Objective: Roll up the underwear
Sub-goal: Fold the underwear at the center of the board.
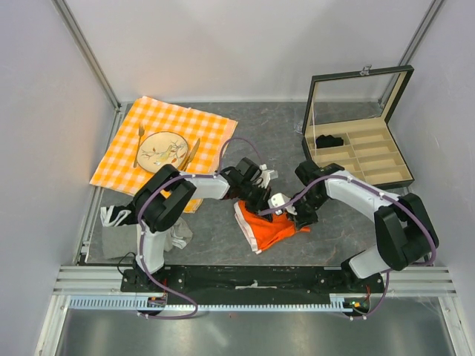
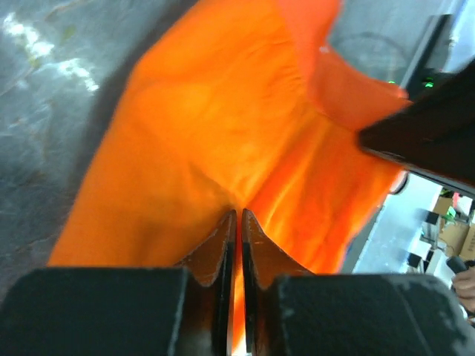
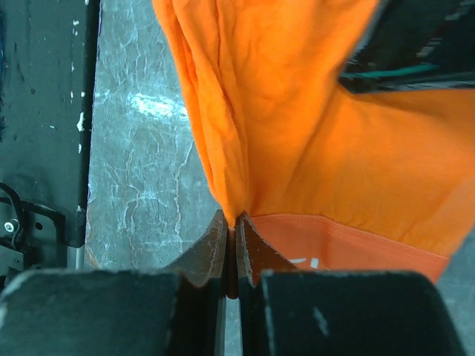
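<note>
The underwear (image 1: 269,228) is a bright orange-red garment with white trim, bunched on the grey table between the two arms. My left gripper (image 1: 260,199) is near its middle and my right gripper (image 1: 303,215) at its right edge. In the left wrist view the orange fabric (image 2: 215,126) fills the frame, and the left gripper (image 2: 239,213) is shut with a crease of it pinched at the tips. The right wrist view shows the right gripper (image 3: 231,216) shut on a fold of the underwear (image 3: 297,111), the waistband lying beside its fingers.
An orange checkered cloth (image 1: 208,126) with a plate (image 1: 163,150) and cutlery lies at the back left. An open compartment box (image 1: 364,152) at the back right holds a black bundle (image 1: 328,141). Grey-white cloths (image 1: 122,230) sit near the left arm's base.
</note>
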You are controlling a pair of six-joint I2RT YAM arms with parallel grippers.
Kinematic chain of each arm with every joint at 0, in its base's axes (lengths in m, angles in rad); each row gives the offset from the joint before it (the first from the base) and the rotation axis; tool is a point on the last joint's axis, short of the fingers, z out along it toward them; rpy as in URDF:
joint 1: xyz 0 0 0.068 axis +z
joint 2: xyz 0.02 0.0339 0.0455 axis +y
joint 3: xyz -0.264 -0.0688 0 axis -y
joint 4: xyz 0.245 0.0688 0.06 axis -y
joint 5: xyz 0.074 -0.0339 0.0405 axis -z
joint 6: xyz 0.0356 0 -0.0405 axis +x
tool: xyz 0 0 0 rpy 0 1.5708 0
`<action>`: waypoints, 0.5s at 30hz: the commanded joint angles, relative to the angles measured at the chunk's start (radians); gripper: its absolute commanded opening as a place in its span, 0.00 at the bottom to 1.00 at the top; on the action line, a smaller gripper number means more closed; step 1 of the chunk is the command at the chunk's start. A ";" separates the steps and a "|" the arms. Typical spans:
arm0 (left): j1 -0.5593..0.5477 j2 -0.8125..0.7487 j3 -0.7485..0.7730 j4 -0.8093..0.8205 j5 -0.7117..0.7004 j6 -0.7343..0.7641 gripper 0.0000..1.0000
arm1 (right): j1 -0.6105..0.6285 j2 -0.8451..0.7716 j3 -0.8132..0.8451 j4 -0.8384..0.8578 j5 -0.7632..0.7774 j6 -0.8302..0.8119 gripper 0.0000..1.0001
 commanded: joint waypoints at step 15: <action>0.001 0.041 -0.092 0.005 -0.088 0.094 0.10 | -0.044 0.320 0.402 -0.029 -0.091 0.198 0.08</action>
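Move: Under the left fingers, some 2 cm below and 1 cm back and to their left, lies the middle of the underwear. The right fingers already pinch its right-hand near corner; from them that middle is about 12 cm left, 2 cm ahead and 3 cm lower. The white waistband's middle lies some 19 cm left of the right hand, level with it; the open box's middle stands about 23 cm ahead and 17 cm to its right. Carrying the pinched corner, the right hand swings about 7 cm forward and 4 cm left, towards the left gripper, arching up some 3 cm and sinking halfway back while the wrist turns slightly clockwise. The left hand, fingers still nearly shut, sinks about 2 cm at the start to press down on the underwear's middle, then holds there. ##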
